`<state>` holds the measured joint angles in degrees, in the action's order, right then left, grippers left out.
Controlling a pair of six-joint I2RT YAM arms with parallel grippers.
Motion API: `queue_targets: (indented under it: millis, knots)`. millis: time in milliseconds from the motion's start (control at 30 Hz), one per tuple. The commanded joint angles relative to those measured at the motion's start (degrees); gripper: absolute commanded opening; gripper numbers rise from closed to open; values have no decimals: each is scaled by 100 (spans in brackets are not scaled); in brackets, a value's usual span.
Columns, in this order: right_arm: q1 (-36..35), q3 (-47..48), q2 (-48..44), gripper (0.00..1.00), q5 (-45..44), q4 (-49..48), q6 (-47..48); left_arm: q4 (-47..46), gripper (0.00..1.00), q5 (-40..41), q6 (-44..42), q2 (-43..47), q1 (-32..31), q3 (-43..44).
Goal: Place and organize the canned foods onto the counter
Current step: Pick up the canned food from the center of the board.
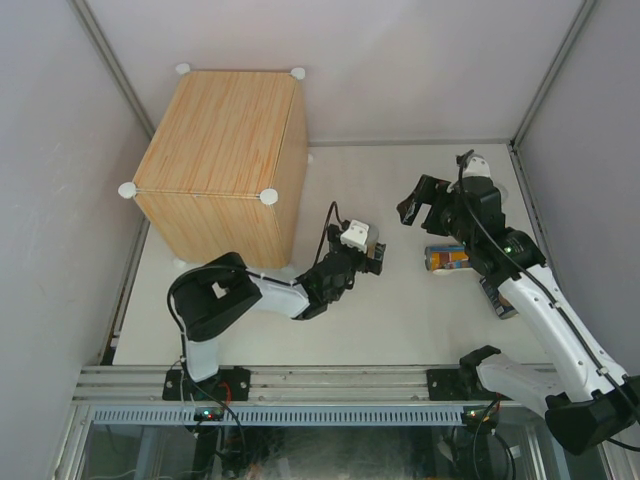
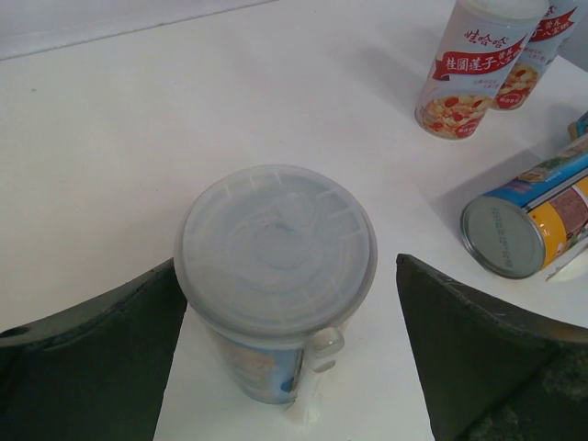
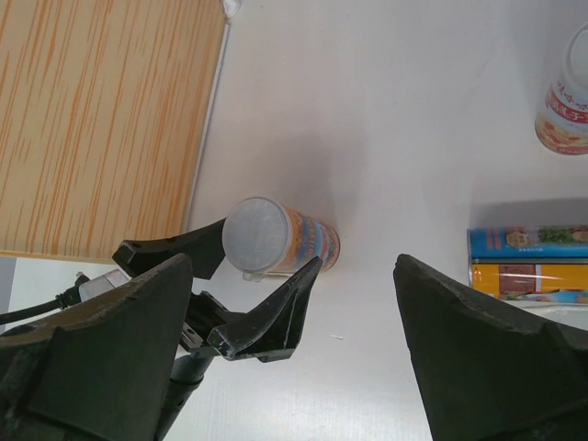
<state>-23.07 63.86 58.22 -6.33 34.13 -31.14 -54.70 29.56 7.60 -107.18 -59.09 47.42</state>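
A tall blue-orange can point(image 2: 276, 248) with a translucent lid and a white spoon point(image 2: 317, 363) on its side stands upright on the white table. My left gripper point(image 2: 287, 262) is open, one jaw on each side of this can, with a gap on the right. A second blue-orange can point(image 2: 528, 220) lies on its side to the right. Two white-red cans point(image 2: 464, 69) point(image 2: 533, 50) stand behind it. My right gripper point(image 3: 289, 262) hangs open above the table with nothing in it, looking down on the upright can point(image 3: 285, 241). The wood-grain box point(image 1: 215, 150) stands at the far left.
The lying can point(image 1: 447, 258) rests under my right arm, near its wrist. The wood-grain box's side wall point(image 3: 101, 119) is close to the left of the upright can. White walls enclose the table on three sides, and a metal rail runs along the near edge.
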Motion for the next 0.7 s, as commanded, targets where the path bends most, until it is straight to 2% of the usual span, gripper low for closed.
queue_targets:
  millis: [0, 167, 333, 500, 600, 667]
  knots:
    - [61, 118, -57, 90, 66, -201, 139, -151, 96, -12, 128, -80, 37, 335]
    - [97, 114, -63, 89, 98, -146, 178, -178, 87, 5, 161, -132, 36, 383]
    - [121, 111, -65, 89, 156, -143, 215, -236, 61, 124, 245, -153, 31, 373]
    - [141, 110, -74, 89, 201, -126, 246, -299, 50, 175, 242, -155, 37, 348]
    - [158, 110, -74, 89, 221, -126, 254, -309, 38, 111, 220, -139, 35, 362]
    - [161, 110, -82, 89, 236, -121, 271, -313, 24, 86, 209, -116, 30, 363]
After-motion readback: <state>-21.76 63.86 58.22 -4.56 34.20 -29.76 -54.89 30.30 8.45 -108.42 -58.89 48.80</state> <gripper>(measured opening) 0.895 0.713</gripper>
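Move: The upright canned food at the board's centre already stands between the left hand's open fingers, its middle about 2 cm ahead, 1 cm right and 4 cm below. From that hand the lying blue-and-orange can is roughly 20 cm right and 1 cm ahead, the nearer white can about 22 cm right and 11 cm ahead, and the wooden cabinet's near right edge some 15 cm left, level with it. For the right hand the canned food lies about 5 cm ahead, 10 cm left and 20 cm below. The left fingers close from wide open to about seven tenths and pinch the upright canned food by its two sides near the lid, where they stop. The hand first eases barely half a centimetre forward and slightly right, then stays in place, fingers near level, gripper effort risen as they hold on. ##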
